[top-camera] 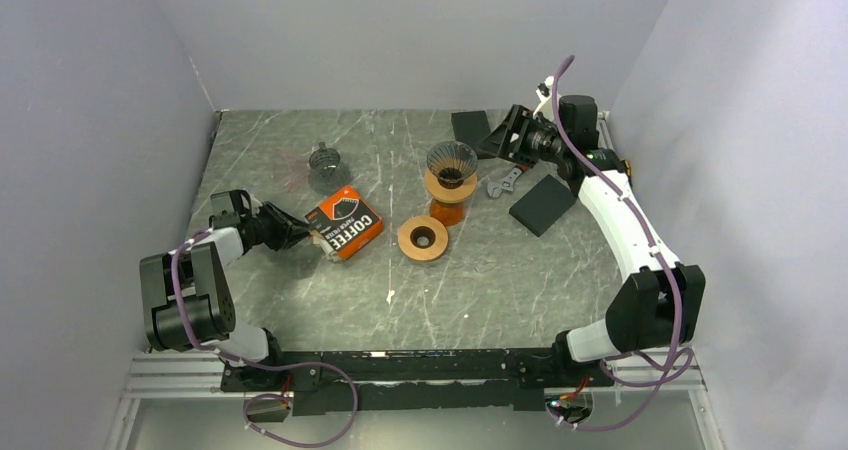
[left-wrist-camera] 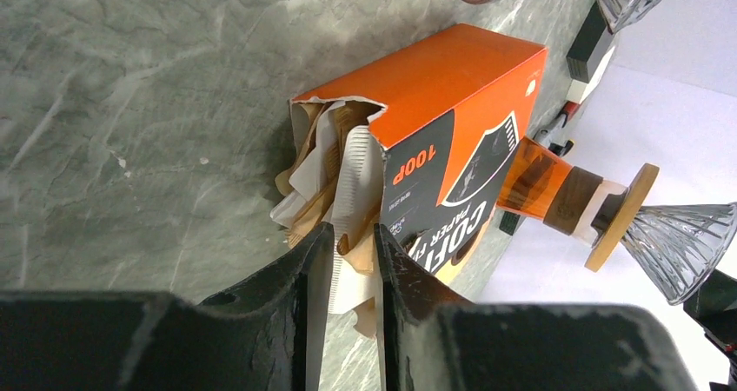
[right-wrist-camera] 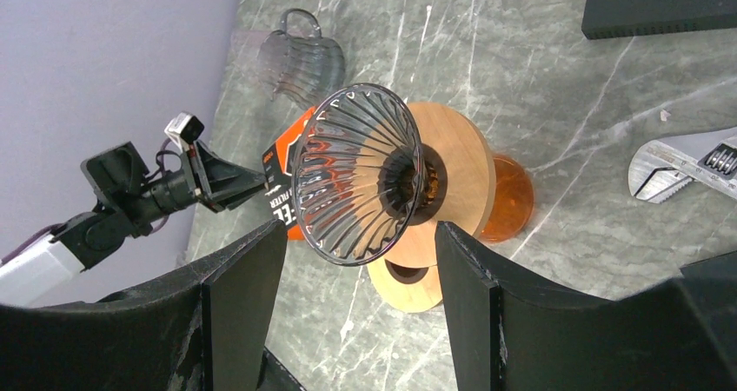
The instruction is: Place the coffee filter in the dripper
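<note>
An orange coffee-filter box [top-camera: 343, 223] lies left of centre with its torn end toward my left gripper [top-camera: 300, 232]. White and brown coffee filters [left-wrist-camera: 352, 169] stick out of that torn end. My left gripper [left-wrist-camera: 352, 256] is part open at these filters, its two fingers [left-wrist-camera: 304, 274] not yet pressing them. The dripper [top-camera: 452, 162], a ribbed glass cone on a wooden collar and orange base, stands mid-table and holds no filter [right-wrist-camera: 356, 182]. My right gripper [top-camera: 497, 142] hovers open just right of it, apart from the glass.
A wooden ring [top-camera: 422, 238] lies in front of the dripper. A glass pitcher [top-camera: 323, 167] stands behind the box. A wrench [top-camera: 505, 182] and two black blocks [top-camera: 543, 205] [top-camera: 470, 125] lie at the right, under the right arm.
</note>
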{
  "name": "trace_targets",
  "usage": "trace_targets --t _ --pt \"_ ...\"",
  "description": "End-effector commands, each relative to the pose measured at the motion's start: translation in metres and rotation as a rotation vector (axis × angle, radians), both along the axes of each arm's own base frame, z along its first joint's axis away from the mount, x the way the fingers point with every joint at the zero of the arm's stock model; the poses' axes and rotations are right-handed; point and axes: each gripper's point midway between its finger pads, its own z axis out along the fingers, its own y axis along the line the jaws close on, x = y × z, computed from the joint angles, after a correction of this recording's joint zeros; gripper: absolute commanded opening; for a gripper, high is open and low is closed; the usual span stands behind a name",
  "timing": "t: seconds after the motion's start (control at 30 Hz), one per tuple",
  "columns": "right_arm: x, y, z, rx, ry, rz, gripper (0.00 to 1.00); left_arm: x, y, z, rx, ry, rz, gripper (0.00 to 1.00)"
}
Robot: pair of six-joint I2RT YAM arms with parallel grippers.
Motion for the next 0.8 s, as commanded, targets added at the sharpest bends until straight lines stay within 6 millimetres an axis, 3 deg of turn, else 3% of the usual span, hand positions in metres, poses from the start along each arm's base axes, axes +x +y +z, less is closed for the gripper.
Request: trace_targets --t 0.0,0.5,0.77 --pt "-0.005 0.001 0.022 0.007 -0.079 0.012 0.68 0.000 0.003 -0.001 0.031 -0.014 0.008 0.30" --pt "-0.004 0.003 0.023 0.016 -0.077 0.019 0.68 0.000 -0.002 0.005 0.011 -0.045 0.004 0.25" --pt "-0.004 0.003 0.024 0.018 -0.079 0.019 0.68 0.001 -0.002 0.017 0.035 -0.103 -0.008 0.00"
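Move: The paper filters poking from the coffee box's torn end lie almost at the left fingertips, about 2 cm to the right, 1 cm ahead and 1 cm lower. The box's middle is about 8 cm right and 2 cm ahead; the glass mug stands some 14 cm ahead and 4 cm right. The dripper is about 31 cm right, 3 cm ahead and 12 cm higher. From the right hand the filters are roughly 36 cm left, 6 cm back and 21 cm down. The left fingertips, about a third open around the edge of a filter at the box's mouth, pinch shut on the paper. The hand first dips about 1 cm and eases back half a centimetre, waits there, then comes up about 1 cm while the fingers close almost fully, the wrist keeping its slant. ##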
